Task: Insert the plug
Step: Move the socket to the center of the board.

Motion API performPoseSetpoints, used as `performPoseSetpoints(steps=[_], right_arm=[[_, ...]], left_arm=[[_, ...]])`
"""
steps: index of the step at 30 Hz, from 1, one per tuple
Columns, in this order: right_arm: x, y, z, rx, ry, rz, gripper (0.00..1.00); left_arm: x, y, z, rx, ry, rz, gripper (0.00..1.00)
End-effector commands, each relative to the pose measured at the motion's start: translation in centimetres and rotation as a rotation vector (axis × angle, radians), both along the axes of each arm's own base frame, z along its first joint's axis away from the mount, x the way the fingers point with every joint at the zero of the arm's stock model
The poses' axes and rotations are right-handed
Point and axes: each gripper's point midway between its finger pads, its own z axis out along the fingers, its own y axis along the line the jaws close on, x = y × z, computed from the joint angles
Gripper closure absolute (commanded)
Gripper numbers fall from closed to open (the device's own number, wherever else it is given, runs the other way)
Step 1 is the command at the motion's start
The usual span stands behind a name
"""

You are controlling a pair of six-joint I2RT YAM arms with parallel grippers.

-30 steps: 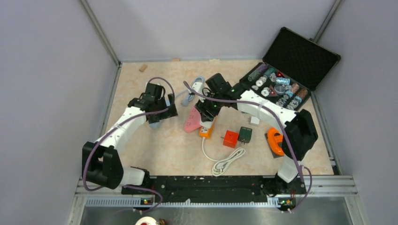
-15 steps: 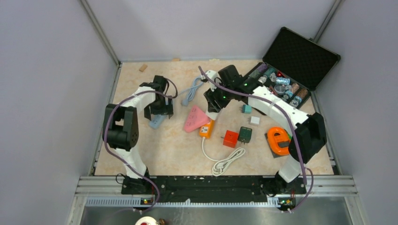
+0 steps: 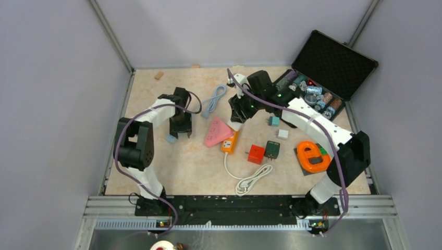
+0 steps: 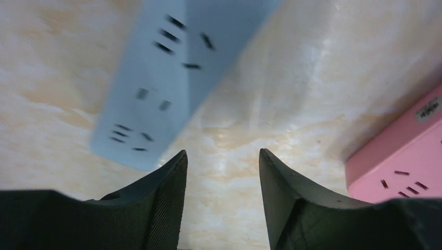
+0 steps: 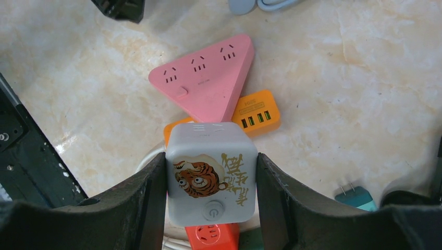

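My right gripper (image 5: 211, 156) is shut on the plug (image 5: 211, 169), a white cube with a tiger picture and a power button, held above the table. Below it lie a pink triangular power strip (image 5: 208, 86) and an orange USB socket (image 5: 255, 117). From the top view, the right gripper (image 3: 237, 115) hangs just right of the pink strip (image 3: 216, 131). My left gripper (image 4: 221, 153) is open with only bare table between its fingers. A light blue power strip (image 4: 172, 73) lies just beyond its left finger. From above, the left gripper (image 3: 180, 130) stands over that blue strip (image 3: 171, 138).
A red cube socket (image 3: 255, 154), a dark green cube (image 3: 271, 149), a teal plug (image 3: 273, 121) and a coiled white cord (image 3: 253, 179) lie mid-table. An orange object (image 3: 311, 156) sits at right. An open black case (image 3: 318, 78) stands back right, a blue cable (image 3: 213, 100) behind the pink strip.
My left arm came down and its gripper settled over the blue strip's near end, jaws narrower than before. My right gripper carried the white cube up and slightly back.
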Motion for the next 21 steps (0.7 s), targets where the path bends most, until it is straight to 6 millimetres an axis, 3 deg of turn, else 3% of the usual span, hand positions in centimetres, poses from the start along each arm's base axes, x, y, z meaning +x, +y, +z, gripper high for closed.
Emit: performPoseSetpoints(steps=[1, 3, 6, 10, 12, 15, 21], right_arm=[[-0.1, 0.7, 2.2, 0.065, -0.037, 0.023, 1.0], [-0.3, 0.7, 2.1, 0.063, -0.031, 0.032, 1.0], [-0.5, 0.8, 1.9, 0.06, -0.02, 0.039, 1.0], [-0.7, 0.9, 1.9, 0.066, -0.009, 0.047, 1.0], [-0.8, 0.9, 1.9, 0.071, 0.0, 0.037, 1.0], [-0.7, 0.9, 1.6, 0.075, 0.02, 0.008, 1.0], [-0.1, 0.8, 1.8, 0.103, 0.062, -0.074, 1.0]], left_arm=[[-2.9, -5.2, -1.3, -0.16, 0.061, 0.008, 0.47], [-3.3, -6.4, -1.0, -0.173, 0.049, -0.001, 0.46], [-2.7, -7.4, 0.4, -0.186, -0.015, -0.046, 0.3], [-0.1, -6.4, 3.7, -0.163, -0.134, -0.1, 0.11], [1.5, -5.4, 5.4, -0.159, -0.192, -0.125, 0.07], [3.1, -2.9, 6.3, -0.123, -0.228, -0.122, 0.03], [4.7, 2.0, 4.2, 0.071, -0.202, -0.171, 0.01]])
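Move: The pink socket lies about 14 cm to the left hand's right and 3 cm ahead, roughly 2 cm lower, with its near-left corner closest. Also a little below that hand, the blue strip is some 4 cm ahead and 4 cm left; the orange strip is about 19 cm right and 1 cm back, against the socket's far side. From the right hand, the socket is some 6 cm left, 2 cm ahead and 19 cm below. The right fingers keep their grip on the white plug, the hand almost still above the socket. The half-open left hand sweeps about 6 cm right and 4 cm back, sinking slightly, towards the socket's near-left corner; then it opens wide, returns left and forward while rising some 6 cm, and tips its fingertips outward. ##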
